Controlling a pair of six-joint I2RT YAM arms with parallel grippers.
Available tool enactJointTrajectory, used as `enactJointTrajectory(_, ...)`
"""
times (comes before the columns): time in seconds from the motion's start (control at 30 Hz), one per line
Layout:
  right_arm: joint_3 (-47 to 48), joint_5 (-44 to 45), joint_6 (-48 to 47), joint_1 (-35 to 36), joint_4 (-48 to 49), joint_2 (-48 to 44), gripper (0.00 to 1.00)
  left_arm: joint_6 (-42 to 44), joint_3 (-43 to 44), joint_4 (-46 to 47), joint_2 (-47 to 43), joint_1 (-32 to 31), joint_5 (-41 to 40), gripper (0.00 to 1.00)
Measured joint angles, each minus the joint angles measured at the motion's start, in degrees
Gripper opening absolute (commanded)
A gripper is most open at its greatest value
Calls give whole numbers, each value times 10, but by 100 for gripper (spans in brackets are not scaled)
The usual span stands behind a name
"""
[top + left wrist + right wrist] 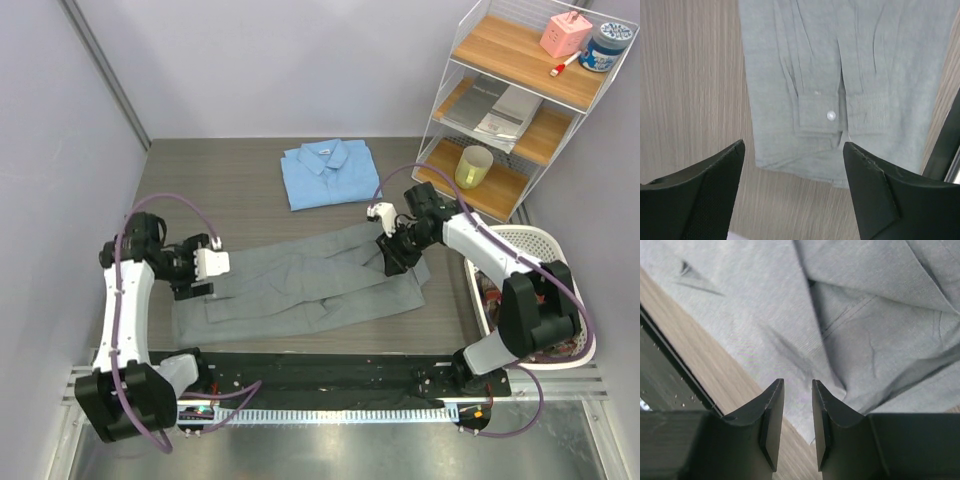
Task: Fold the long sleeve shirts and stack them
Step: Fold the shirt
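Observation:
The grey long sleeve shirt (300, 285) lies folded into a long band across the middle of the table. A buttoned cuff of the grey shirt (830, 116) shows in the left wrist view, lying flat on the cloth. My left gripper (198, 285) hovers over the shirt's left end; the left gripper (793, 145) is open wide and holds nothing. My right gripper (392, 260) sits over the right end. Its jaws stand narrowly apart above the edge of the rumpled grey cloth (865, 315), and the right gripper (797, 385) has nothing pinched in it. The light blue shirt (328, 172) lies folded at the back.
A wire shelf (500, 45) stands at the back right with a yellow cup (473, 167) on its lowest board. A white laundry basket (520, 238) holding clothes sits by the right arm. A black mat (320, 375) runs along the near edge. A wall closes the left side.

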Motion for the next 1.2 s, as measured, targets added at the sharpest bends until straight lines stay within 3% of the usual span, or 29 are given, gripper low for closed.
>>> enactJointTrajectory(0.1, 4, 8, 23, 0, 17, 38, 37, -47, 22, 4, 40, -14, 24, 76)
enactJointTrajectory(0.2, 4, 14, 46, 0, 28, 64, 37, -114, 19, 34, 86, -74, 5, 73)
enactJointTrajectory(0.37, 5, 35, 76, 0, 45, 96, 36, -224, 16, 98, 193, -181, -65, 68)
enactJointTrajectory(0.6, 14, 72, 97, -5, 59, 164, 36, -348, 56, 124, 370, -226, -166, 61)
enactJointTrajectory(0.8, 101, 93, 96, -12, 37, 230, 36, -418, 91, 129, 405, -270, -224, 60)
enactJointTrajectory(0.97, 154, 144, 83, -30, 64, 261, 37, -466, 101, 133, 416, -343, -266, 59)
enactJointTrajectory(1.2, 171, 199, 38, -77, 75, 266, 38, -541, 126, 124, 429, -459, -210, 59)
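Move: The grey shirt lies flat, its middle about 19 cm right of my left hand, straight across and 12 cm lower; its cuffs are 4 cm back and 1 cm left of that hand, also 12 cm down. From my right hand the shirt's middle is 20 cm left, 2 cm back and 8 cm below; its near right corner is 9 cm right and 4 cm back. The folded blue shirt lies some 26 cm ahead and 13 cm left of the right hand. I lower both hands onto the grey shirt, the left about 12 cm with its wrist tipping nearly straight down and its open fingers narrowing slightly, the right about 8 cm. Pressing on the cloth, I drag to the right with my left hand, easing slightly back, while my right hand, fingers kept partly open, slides its end some 11 cm forward, then also right. ##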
